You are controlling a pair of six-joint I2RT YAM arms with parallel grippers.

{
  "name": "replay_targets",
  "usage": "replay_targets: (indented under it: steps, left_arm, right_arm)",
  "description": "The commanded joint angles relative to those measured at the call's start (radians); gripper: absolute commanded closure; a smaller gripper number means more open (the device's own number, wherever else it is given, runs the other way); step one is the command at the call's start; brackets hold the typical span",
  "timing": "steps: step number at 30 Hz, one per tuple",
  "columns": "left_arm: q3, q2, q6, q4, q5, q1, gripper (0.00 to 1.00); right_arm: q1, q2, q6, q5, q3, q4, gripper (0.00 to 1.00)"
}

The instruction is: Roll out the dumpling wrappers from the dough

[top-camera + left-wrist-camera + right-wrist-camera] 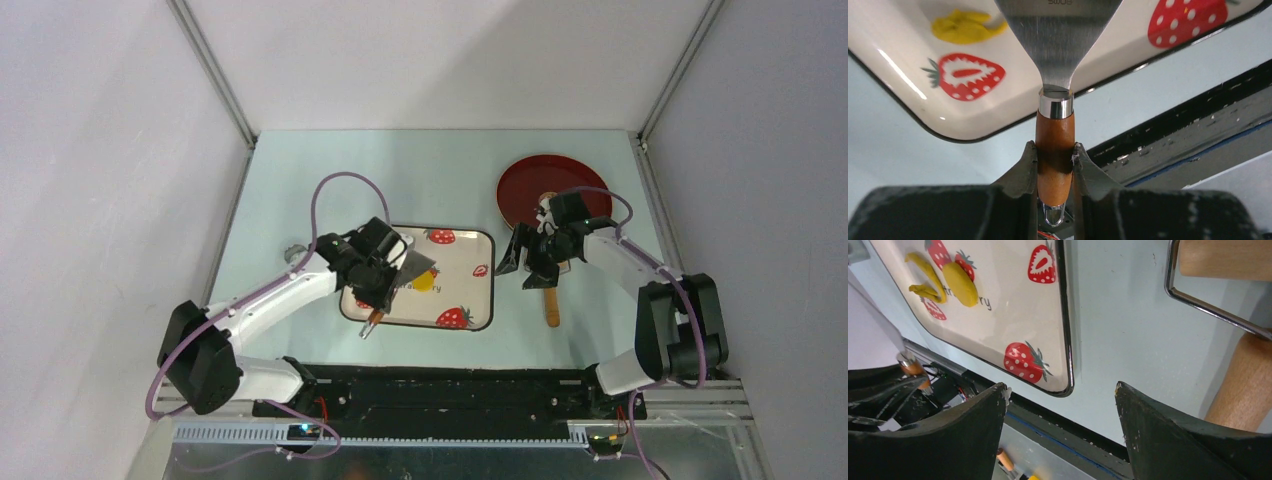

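Observation:
Yellow dough [425, 283] lies on the strawberry-print tray [478, 300]. In the right wrist view it is a smooth oval piece [960, 284] with a curled strip [925, 277] beside it; I cannot tell whether the oval is a dumpling wrapper. My left gripper [1055, 150] is shut on the brown wooden handle of a metal scraper [1058, 35]. The scraper's blade hangs over the tray, right beside the dough [965, 27]. My right gripper [1060, 386] stands open and empty over the bare table, right of the tray [1064, 315].
A wooden roller [551, 305] with a metal frame [1208, 307] lies on the table right of the tray, under my right wrist. A red plate [530, 180] sits behind it, with a small tan bit on it. The black base rail runs along the near edge.

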Motion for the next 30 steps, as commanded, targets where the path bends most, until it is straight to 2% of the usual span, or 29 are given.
replay_targets:
  steps: [1,9,19,25,30]
  left_arm:
    - [-0.038,-0.004,-0.116,0.009,0.001,-0.059,1.0]
    - [-0.129,-0.036,-0.201,0.01,0.018,-0.121,1.0]
    - [-0.234,-0.093,-0.249,0.009,0.041,-0.127,1.0]
    - [-0.231,-0.084,-0.274,0.01,0.035,-0.129,1.0]
    - [-0.224,-0.054,-0.282,0.013,0.024,-0.139,1.0]
  right_arm:
    - [0.009,0.077,-0.023,-0.035,-0.003,0.029,0.19]
    - [0.09,0.263,-0.017,-0.044,0.071,0.04,0.35]
    - [0.13,0.393,-0.034,-0.031,0.204,-0.004,0.45]
    - [0.138,0.43,-0.057,-0.022,0.245,-0.029,0.49]
    - [0.146,0.463,-0.065,-0.009,0.246,-0.026,0.56]
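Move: My right hand, open and empty, goes for the tray's right rim, about 6 cm to its left, 1 cm ahead and 7 cm below. The rolling pin lies some 5 cm right and 2 cm back, and the dough disc 19 cm left and 2 cm back. My left hand holds the scraper; the near table edge is roughly 11 cm straight back and 8 cm down, the tray's near rim 3 cm back, the dough disc 5 cm ahead and 9 cm right. I sink my right hand about 6 cm while shifting 5 cm left to the tray's right rim, easing slightly back and then forward along it, and narrow my fingers to roughly half open so they straddle the rim. Meanwhile my left keeps its grip on the scraper and draws it back 8 cm and down 5 towards the near table edge, fingertips tilting in towards my base. ##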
